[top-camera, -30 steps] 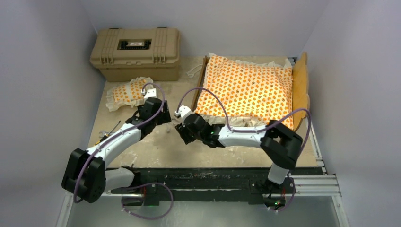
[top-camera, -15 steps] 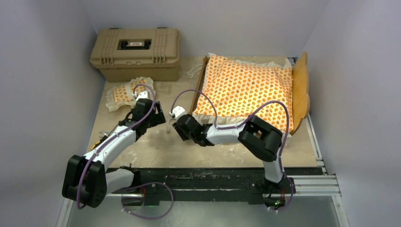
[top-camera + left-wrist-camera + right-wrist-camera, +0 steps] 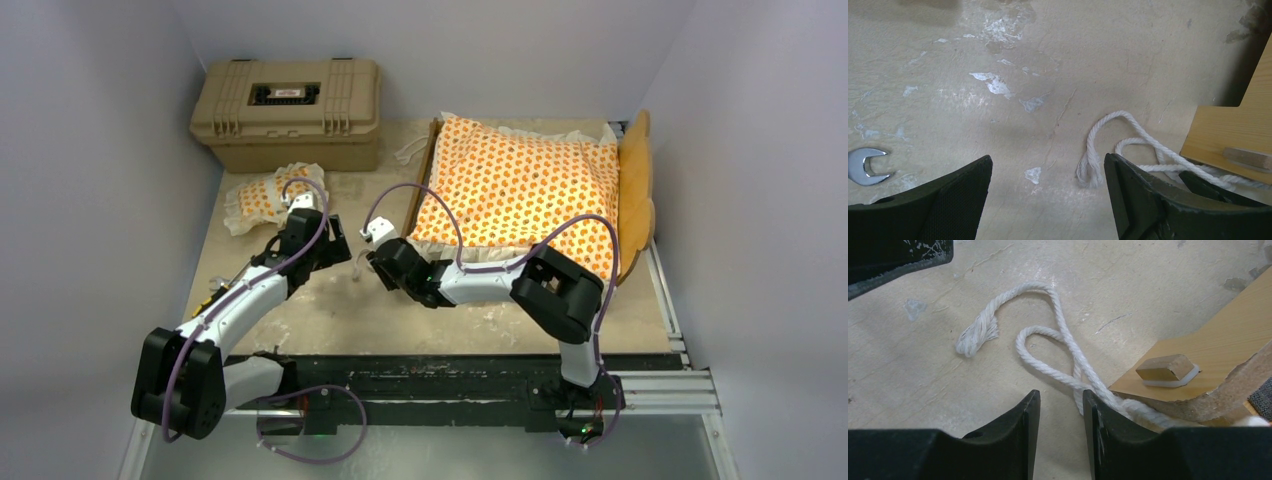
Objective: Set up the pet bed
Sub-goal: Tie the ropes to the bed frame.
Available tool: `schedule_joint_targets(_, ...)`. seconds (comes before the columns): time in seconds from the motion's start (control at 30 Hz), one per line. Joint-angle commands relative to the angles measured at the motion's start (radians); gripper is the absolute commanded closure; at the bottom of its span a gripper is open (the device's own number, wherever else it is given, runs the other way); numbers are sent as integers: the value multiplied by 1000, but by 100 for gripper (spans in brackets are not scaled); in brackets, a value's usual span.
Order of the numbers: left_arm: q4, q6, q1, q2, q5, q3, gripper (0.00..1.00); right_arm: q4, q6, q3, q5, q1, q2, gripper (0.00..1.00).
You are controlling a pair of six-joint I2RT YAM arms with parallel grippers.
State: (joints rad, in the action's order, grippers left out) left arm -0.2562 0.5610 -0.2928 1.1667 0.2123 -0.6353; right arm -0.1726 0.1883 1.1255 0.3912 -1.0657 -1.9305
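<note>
The pet bed's light-wood frame (image 3: 421, 180) lies at the right, its scalloped headboard (image 3: 634, 185) at the far right. An orange-patterned mattress (image 3: 520, 190) rests on it. The matching pillow (image 3: 262, 197) lies apart on the table, left of the frame. A white rope (image 3: 1048, 342) trails from the frame's near-left corner (image 3: 1218, 355) across the table. My right gripper (image 3: 1060, 402) hovers low beside that rope, jaws narrowed with nothing between them. My left gripper (image 3: 1048, 172) stands wide open over the rope's frayed end (image 3: 1089, 172), holding nothing.
A tan hard case (image 3: 288, 110) stands at the back left. A chrome wrench (image 3: 865, 166) lies on the table to the left. Both gripper tips (image 3: 343, 252) (image 3: 370, 262) nearly meet at the frame's corner. Grey walls close in on both sides.
My right arm has edged forward near the frame's corner, and its jaws have narrowed. The left gripper shifted slightly left, then held still and open.
</note>
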Motion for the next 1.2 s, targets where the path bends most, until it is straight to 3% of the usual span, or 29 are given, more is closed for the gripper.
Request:
schedule_joint_targets(0.0, 19, -1, 7, -4, -10, 6, 18, -8, -13, 25, 4, 7, -9, 60)
schedule_joint_targets(0.37, 21, -3, 7, -2, -20, 8, 18, -68, -5, -21, 8, 38, -75, 62)
schedule_joint_targets(0.5, 22, -9, 7, 0, -25, 4, 18, -43, -7, -19, -50, 39, -79, 74)
schedule_joint_targets(0.67, 20, -36, 7, 36, -57, -29, 18, 65, 9, -17, -132, 39, -45, 100)
schedule_joint_targets(1.17, -12, -170, -31, 307, -218, -203, 20, 211, 135, -205, -167, 39, 209, 100)
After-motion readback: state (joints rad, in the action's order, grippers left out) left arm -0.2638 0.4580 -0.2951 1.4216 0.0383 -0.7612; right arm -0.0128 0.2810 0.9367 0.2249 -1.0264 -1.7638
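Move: The looped white rope strand lies on the table almost under the right fingertips, about 1 cm ahead and 3 cm below; the rope's frayed end is some 6 cm to the left of that hand, level with it and 3 cm down. The bed frame's near corner stands roughly 5 cm ahead and 5 cm to its right. From the left hand, the frayed end is about 5 cm right and 6 cm below, the frame corner some 15 cm right and 4 cm ahead. The looped rope is pinched by the right hand, which first sinks about 2 cm, edging forward, shuts its half-open fingers, then drags the strand low over the table some 8 cm back and to the right, away from the frayed end, tipping slightly down. Late on, the left hand, jaws still wide, sinks and moves right about 3 cm each towards the frayed end, turning some 10 degrees clockwise. ##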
